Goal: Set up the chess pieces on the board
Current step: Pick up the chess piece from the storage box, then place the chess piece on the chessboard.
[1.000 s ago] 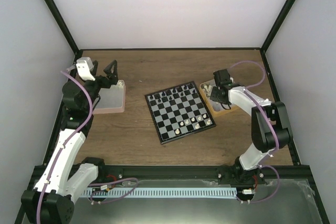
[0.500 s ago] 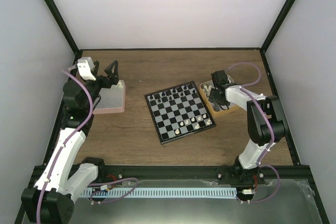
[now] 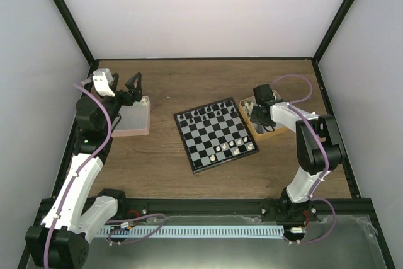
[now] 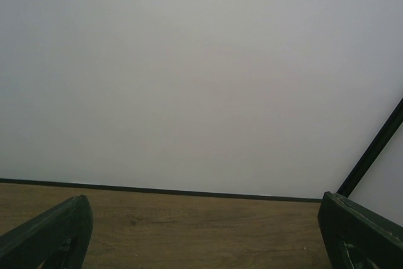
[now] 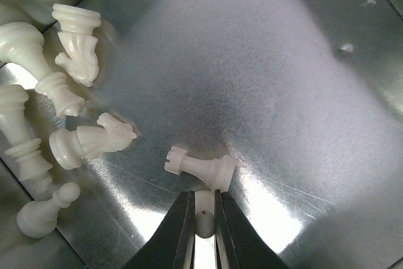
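In the right wrist view my right gripper (image 5: 204,196) is shut on a small cream-white chess piece (image 5: 204,211) with a round head, down on the shiny floor of the tray. A cream rook (image 5: 200,167) lies on its side, touching the fingertips. More cream pieces lie at the left: two knights (image 5: 94,140) and a pawn (image 5: 45,213). From above, the right gripper (image 3: 257,115) is inside the orange-tan tray (image 3: 267,131), right of the board (image 3: 211,137). Several cream pieces (image 3: 230,149) stand on the board's near rows. My left gripper (image 3: 133,86) hangs open and empty above the pink tray (image 3: 132,121).
Black chessmen (image 3: 208,113) stand along the board's far rows. The left wrist view shows only the wooden table (image 4: 189,231), the white back wall and a black frame post (image 4: 374,149), with the left fingers (image 4: 50,234) wide apart at the picture's edges.
My right gripper's jaws have closed on the small cream piece in the tan tray, as the wrist moved slightly down. The left arm has not moved.
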Controlling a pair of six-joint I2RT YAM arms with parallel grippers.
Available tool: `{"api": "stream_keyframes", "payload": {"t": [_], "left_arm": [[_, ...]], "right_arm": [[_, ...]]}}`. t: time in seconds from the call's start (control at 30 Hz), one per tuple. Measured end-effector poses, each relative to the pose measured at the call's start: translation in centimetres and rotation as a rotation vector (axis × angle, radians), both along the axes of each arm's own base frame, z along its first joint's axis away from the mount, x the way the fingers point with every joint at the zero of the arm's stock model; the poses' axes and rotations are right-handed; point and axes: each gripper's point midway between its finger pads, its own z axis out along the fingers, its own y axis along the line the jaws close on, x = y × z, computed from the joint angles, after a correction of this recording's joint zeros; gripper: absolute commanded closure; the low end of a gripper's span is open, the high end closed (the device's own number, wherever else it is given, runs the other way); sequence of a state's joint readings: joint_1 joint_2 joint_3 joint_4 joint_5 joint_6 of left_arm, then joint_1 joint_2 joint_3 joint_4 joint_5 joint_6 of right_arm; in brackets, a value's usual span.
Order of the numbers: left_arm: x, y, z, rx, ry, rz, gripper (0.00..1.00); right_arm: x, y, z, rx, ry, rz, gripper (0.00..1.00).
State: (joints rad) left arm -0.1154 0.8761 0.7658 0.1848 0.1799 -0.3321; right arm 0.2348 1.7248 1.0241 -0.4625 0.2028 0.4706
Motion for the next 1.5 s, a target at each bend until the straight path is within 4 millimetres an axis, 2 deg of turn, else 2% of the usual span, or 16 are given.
{"api": "stream_keyframes", "payload": {"t": [0.17, 0.3, 0.4, 0.5, 0.63, 0.8, 0.9, 1.0, 1.17, 1.5], "left_arm": [[0.0, 0.0, 0.0, 0.000, 0.000, 0.000, 0.00], [0.0, 0.0, 0.0, 0.000, 0.000, -0.001, 0.00], [0.0, 0.0, 0.0, 0.000, 0.000, -0.001, 0.00], [0.0, 0.0, 0.0, 0.000, 0.000, 0.000, 0.00], [0.0, 0.0, 0.0, 0.000, 0.000, 0.001, 0.00], [0.0, 0.1, 0.0, -0.001, 0.000, 0.003, 0.00], [0.0, 0.1, 0.1, -0.001, -0.001, 0.003, 0.00], [0.0, 0.1, 0.1, -0.001, -0.002, 0.003, 0.00], [0.0, 0.0, 0.1, -0.001, -0.002, 0.003, 0.00], [0.0, 0.1, 0.1, -0.001, -0.001, 0.003, 0.00]], "right_arm": [[0.3, 0.1, 1.5, 0.006, -0.038, 0.007, 0.94], [0.9, 1.0, 4.6, 0.016, -0.110, 0.027, 0.94], [1.3, 2.5, 7.1, 0.031, -0.169, 0.060, 0.94], [1.0, 5.3, 9.1, 0.058, -0.214, 0.129, 0.94], [-1.0, 11.6, 10.3, 0.116, -0.225, 0.287, 0.94], [-6.0, 19.6, 8.9, 0.166, -0.148, 0.516, 0.95], [-8.9, 22.3, 6.8, 0.159, -0.073, 0.608, 0.95], [-10.7, 23.3, 5.2, 0.140, -0.014, 0.651, 0.95], [-12.2, 23.6, 4.0, 0.108, 0.040, 0.696, 0.95], [-13.0, 23.4, 3.0, 0.080, 0.084, 0.735, 0.94]]}}
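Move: About 13 cm back and 23 cm to the left of the right hand, roughly level, is the empty board square at the left end of the standing row of white pawns; the hand already grips the next pawn on the storage box floor. The end pawn stands 3 cm right of that square and 1 cm farther out, with a bishop some 3 cm behind the square. In the box, a rook lies about 2 cm ahead of the hand. From the left hand, the square is roughly 30 cm right, 10 cm back and 34 cm down. Lifting the gripped pawn some 10 cm straight up out of the box, the right hand swings left over the board and then back, about 23 cm left and 13 cm back in all. It turns about 40 degrees counter-clockwise, sinks some 7 cm in the second half, and eases down above the empty square beside the end pawn, fingers keeping their hold. ##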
